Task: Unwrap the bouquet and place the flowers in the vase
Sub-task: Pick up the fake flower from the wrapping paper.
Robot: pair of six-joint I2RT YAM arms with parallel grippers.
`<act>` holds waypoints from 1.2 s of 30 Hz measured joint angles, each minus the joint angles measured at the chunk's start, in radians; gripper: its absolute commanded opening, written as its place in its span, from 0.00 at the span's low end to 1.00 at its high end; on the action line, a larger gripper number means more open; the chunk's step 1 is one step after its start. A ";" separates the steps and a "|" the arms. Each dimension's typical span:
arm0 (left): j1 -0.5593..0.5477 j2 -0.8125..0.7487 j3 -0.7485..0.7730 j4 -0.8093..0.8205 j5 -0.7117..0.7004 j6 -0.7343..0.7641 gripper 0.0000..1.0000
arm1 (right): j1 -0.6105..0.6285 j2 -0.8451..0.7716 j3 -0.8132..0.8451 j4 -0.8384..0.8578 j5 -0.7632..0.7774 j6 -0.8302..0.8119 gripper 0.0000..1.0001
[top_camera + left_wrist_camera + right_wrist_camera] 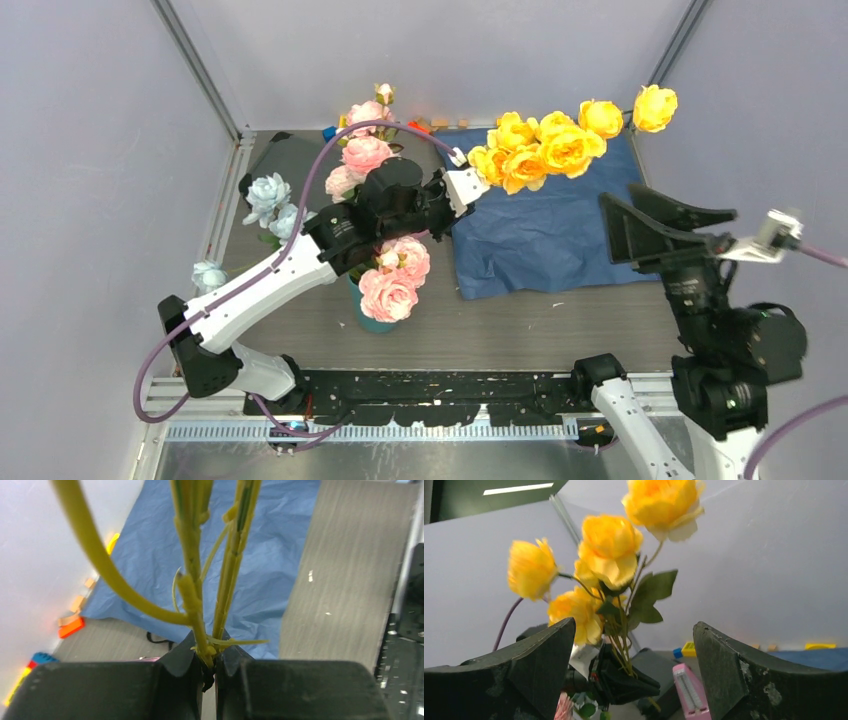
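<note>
My left gripper (462, 187) is shut on the green stems (200, 610) of a bunch of yellow flowers (560, 140), held in the air above the spread blue paper wrap (545, 235). The jaws pinch the stem ends (214, 662). The teal vase (370, 318) stands under the left arm with pink flowers (390, 285) in it. More pink flowers (365, 152) and pale blue ones (268, 195) show behind the arm. My right gripper (625, 215) hangs open and empty to the right of the wrap, facing the yellow flowers (609, 545).
A pink metronome (689, 690) stands near the left gripper. A black ribbon (157, 640) lies by the edge of the wrap (260, 565). Small coloured blocks (430, 125) sit along the back wall. Another pale blue bloom (208, 275) is at the table's left.
</note>
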 measured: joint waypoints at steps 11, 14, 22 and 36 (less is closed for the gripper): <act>0.000 -0.033 0.053 -0.060 0.155 -0.157 0.00 | 0.000 0.183 -0.212 0.148 -0.317 0.145 0.75; 0.000 -0.033 0.062 -0.084 0.185 -0.188 0.00 | 0.000 0.227 -0.216 0.219 -0.377 0.182 0.72; 0.000 -0.029 0.080 -0.126 0.245 -0.266 0.00 | 0.070 0.323 -0.217 0.417 -0.475 0.253 0.70; 0.005 -0.026 0.117 -0.166 0.284 -0.334 0.00 | 0.283 0.463 -0.185 0.441 -0.449 0.188 0.60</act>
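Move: The yellow flowers' stems, held in the left hand, lie about 13 cm ahead of the right hand, 17 cm to its left and 14 cm lower. The stretch aimed at is some 4 cm above the left fingertips, 2 cm farther out and 2 cm to their right. From the right hand, the pink metronome stands roughly 25 cm ahead, 27 cm left and 46 cm lower; the vase is about 8 cm ahead, 35 cm left and 43 cm lower. The yellow flowers' stems stay pinched in the left hand, which draws them back about 7 cm and a little up, tilting roughly 25 degrees. The right hand comes to them, first forward, left and down, then mostly left, about 17 cm leftward in all; it swings some 45 degrees counter-clockwise and partly closes its wide-open fingers, bringing them around the stems just above the left fingertips without shutting. ##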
